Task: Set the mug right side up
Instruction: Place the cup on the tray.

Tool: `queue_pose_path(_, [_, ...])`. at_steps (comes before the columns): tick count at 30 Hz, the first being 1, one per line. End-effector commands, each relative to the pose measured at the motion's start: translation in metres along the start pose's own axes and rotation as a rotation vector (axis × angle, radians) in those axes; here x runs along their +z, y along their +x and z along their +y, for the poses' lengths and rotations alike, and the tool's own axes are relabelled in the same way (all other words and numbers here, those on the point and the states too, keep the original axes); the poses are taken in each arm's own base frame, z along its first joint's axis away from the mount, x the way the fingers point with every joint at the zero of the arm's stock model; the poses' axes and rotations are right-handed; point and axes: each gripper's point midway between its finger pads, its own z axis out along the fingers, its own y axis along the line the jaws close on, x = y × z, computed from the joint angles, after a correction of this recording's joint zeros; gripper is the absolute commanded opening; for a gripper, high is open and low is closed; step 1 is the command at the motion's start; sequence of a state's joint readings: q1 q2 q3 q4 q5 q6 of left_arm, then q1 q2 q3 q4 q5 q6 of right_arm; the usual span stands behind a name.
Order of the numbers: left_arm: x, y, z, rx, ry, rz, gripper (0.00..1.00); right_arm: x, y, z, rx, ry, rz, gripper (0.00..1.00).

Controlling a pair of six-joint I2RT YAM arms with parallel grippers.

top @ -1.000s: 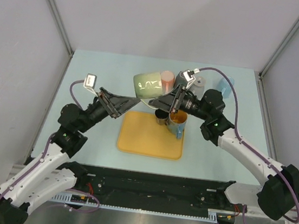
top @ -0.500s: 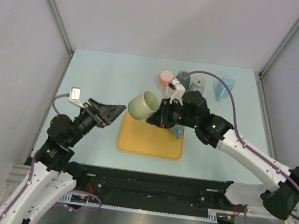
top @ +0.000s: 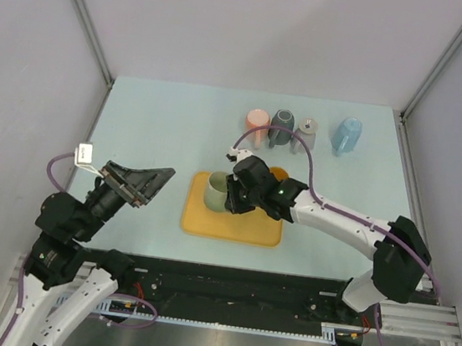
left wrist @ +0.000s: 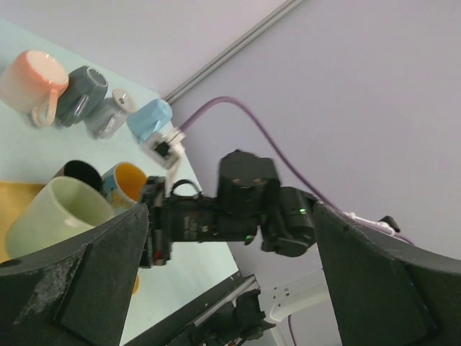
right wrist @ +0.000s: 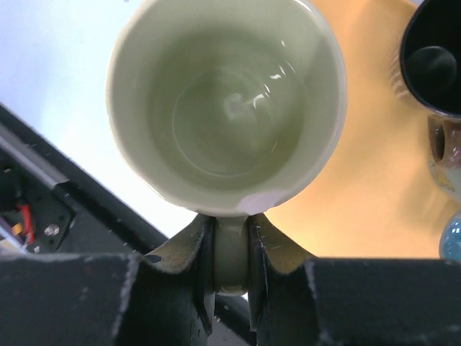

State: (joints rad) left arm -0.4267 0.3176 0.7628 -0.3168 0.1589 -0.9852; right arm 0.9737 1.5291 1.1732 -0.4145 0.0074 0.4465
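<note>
The light green mug is held mouth up over the left part of the orange tray. My right gripper is shut on the mug's handle. In the right wrist view the handle sits pinched between both fingers, below the mug's open mouth. My left gripper is open and empty, held in the air left of the tray and apart from the mug. The left wrist view shows the mug at the left, partly behind the left finger.
A dark mug and a blue mug with an orange inside stand on the tray beside the green one. Pink, dark grey, grey and blue mugs stand in a row at the back.
My right gripper carried the green mug down toward the tray's left part, turning it from tilted to mouth up. My left arm drew back to the left.
</note>
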Motion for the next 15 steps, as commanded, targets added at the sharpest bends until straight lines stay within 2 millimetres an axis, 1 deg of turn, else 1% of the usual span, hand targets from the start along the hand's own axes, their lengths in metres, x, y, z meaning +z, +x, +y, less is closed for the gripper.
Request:
queue_pose_path(1, [-0.009,-0.015,-0.019,0.028,0.039,-0.048,1.0,0.006,-0.054,0.014,-0.038,0.027,-0.179,0.0])
queue_pose_path(2, [-0.01,-0.015,-0.019,0.028,0.042,-0.05,1.0,0.009,-0.055,0.013,-0.04,0.043,-0.182,0.0])
queue_pose_path(3, [-0.01,-0.015,-0.019,0.028,0.04,-0.049,1.0,0.011,-0.058,0.015,-0.047,0.043,-0.189,0.0])
queue_pose_path(4, [-0.01,-0.013,-0.016,0.027,0.037,-0.046,1.0,0.018,-0.055,0.013,-0.05,0.062,-0.181,0.0])
queue_pose_path(6, [-0.011,-0.012,-0.015,0.027,0.038,-0.047,1.0,0.023,-0.057,0.012,-0.057,0.078,-0.187,0.0])
queue_pose_path(10, [-0.01,-0.007,-0.007,0.025,0.024,-0.038,1.0,0.036,-0.057,0.003,-0.068,0.143,-0.198,0.0])
queue_pose_path(11, [-0.01,-0.006,-0.006,0.024,0.022,-0.036,1.0,0.041,-0.054,0.0,-0.072,0.159,-0.191,0.0])
queue_pose_path(14, [-0.009,-0.003,-0.001,0.022,0.014,-0.029,1.0,0.049,-0.054,-0.008,-0.084,0.205,-0.198,0.0])
queue_pose_path(15, [-0.008,-0.003,0.0,0.022,0.012,-0.029,1.0,0.054,-0.05,-0.012,-0.088,0.222,-0.188,0.0])
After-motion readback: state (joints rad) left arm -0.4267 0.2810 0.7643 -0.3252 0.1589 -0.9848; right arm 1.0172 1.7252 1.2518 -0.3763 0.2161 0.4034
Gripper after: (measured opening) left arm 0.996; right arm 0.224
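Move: The green mug hangs by its handle in my right hand. The tray's free left half, where I take it, lies about 6 cm ahead, 5 cm to the left and some 12 cm below. Already on the tray, the brown mug stands about 12 cm ahead and 5 cm right of this hand, the blue mug 10 cm ahead and 10 cm right, both roughly 9 cm lower. From my left hand that half is about 12 cm ahead, 7 cm right and 33 cm down. Keeping my pinch on the green mug's handle, I lower my right hand some 4 cm and ease it forward about 3 cm, with a little drift left, bringing the mug down towards the tray's free left half. Meanwhile my wrist rolls its left side down by about 10 degrees, levelling the mug. ##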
